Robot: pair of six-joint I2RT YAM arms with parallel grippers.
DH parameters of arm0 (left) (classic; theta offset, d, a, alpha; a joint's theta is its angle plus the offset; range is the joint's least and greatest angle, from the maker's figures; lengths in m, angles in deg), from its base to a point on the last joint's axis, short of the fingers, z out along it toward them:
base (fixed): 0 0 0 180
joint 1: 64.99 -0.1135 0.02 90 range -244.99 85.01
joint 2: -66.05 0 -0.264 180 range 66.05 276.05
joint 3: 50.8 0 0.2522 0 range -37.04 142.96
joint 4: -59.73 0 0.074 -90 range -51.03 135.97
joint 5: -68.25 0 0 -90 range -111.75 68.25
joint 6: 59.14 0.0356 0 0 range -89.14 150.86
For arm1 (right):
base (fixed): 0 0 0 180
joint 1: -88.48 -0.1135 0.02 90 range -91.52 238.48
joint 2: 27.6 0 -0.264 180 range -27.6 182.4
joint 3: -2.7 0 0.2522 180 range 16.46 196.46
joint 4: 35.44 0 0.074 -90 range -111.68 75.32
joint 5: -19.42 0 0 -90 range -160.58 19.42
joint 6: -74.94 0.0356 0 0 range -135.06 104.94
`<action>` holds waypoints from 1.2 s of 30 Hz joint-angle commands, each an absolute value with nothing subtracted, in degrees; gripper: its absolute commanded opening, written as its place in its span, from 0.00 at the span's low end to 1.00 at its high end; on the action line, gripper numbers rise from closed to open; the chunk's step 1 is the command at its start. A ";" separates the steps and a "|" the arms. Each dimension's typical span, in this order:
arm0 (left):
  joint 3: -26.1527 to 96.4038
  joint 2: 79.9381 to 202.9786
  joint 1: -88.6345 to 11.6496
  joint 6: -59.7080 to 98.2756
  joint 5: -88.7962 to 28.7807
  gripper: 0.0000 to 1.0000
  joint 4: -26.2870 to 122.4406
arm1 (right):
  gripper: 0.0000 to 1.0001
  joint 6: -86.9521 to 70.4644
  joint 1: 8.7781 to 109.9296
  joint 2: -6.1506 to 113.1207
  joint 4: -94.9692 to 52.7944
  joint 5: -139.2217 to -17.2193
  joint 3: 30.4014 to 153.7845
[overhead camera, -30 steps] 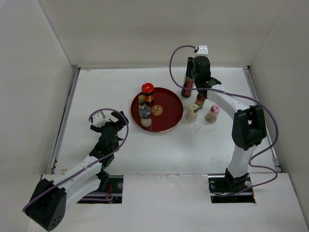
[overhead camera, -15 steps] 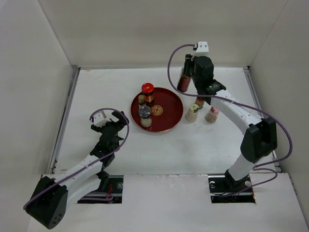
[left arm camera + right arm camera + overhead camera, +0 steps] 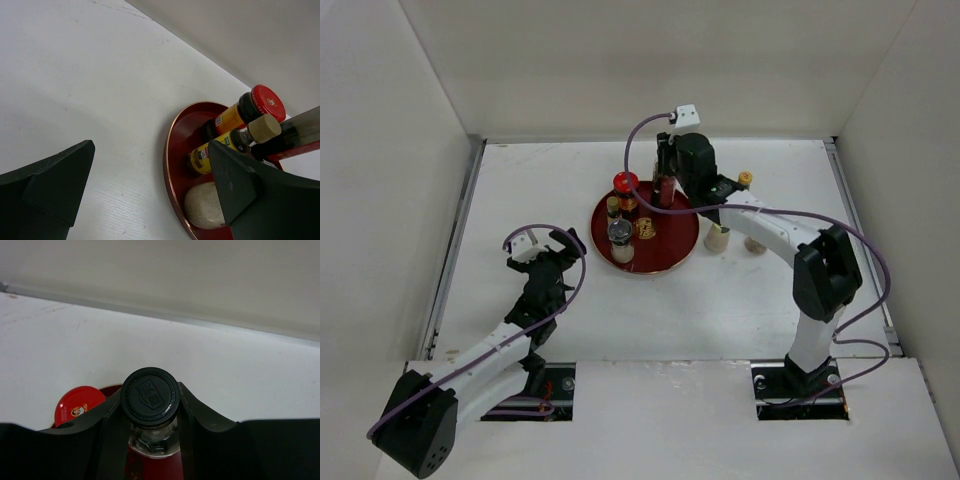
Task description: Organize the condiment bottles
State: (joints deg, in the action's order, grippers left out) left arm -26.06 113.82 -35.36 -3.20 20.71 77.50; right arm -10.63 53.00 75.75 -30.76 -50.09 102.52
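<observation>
My right gripper (image 3: 666,186) is shut on the neck of the tall black-capped clear bottle (image 3: 665,190), upright over the back right part of the dark red tray (image 3: 665,252); I cannot tell if it touches the tray. In the right wrist view its black cap (image 3: 150,396) sits between the fingers (image 3: 112,425). On the tray stand the red-lidded jar (image 3: 626,186), the slim yellow bottle (image 3: 613,208) and the grey-lidded jar (image 3: 621,236). My left gripper (image 3: 546,258) is open and holds nothing, left of the tray.
Right of the tray stand a cream-capped shaker (image 3: 718,238) and an orange-capped bottle (image 3: 745,180); another shaker (image 3: 757,244) is mostly hidden behind the right arm. The left wrist view shows the tray rim (image 3: 168,165) and the red-lidded jar (image 3: 260,104). White walls enclose the table.
My right arm has carried the tall bottle from the back right of the table leftward to over the tray. The left arm has stayed still.
</observation>
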 commanded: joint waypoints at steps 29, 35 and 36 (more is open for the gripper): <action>-26.32 112.02 -35.25 -3.68 19.21 1.00 80.25 | 0.90 -5.58 53.09 55.31 -41.55 -42.64 83.11; -26.15 112.63 -34.98 -3.77 18.95 1.00 80.69 | 0.92 -1.53 63.90 49.31 -35.58 -38.94 74.74; -26.15 112.63 -34.89 -3.77 18.69 1.00 80.60 | 0.93 -1.52 64.79 49.83 -34.79 -38.94 74.73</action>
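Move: My right hand already holds the tall black-capped bottle above the plate; its landing spot is about 2 cm to my left and some 23 cm below, level ahead. The red-lidded jar stands about 12 cm left, level with me, and the small yellow-label bottle about 17 cm left and 3 cm back. The yellow-capped sauce bottle is some 21 cm right, 2 cm back. From my left hand the landing spot lies about 20 cm ahead and 33 cm right. I lower the black-capped bottle with my right hand about 4 cm, drifting some 2 cm left, onto the plate beside the red-lidded jar. Then I open my fingers wide, rise slightly and back off its neck, and sweep about 18 cm right towards the yellow-capped sauce bottle, lifting and turning some 20 degrees clockwise. ##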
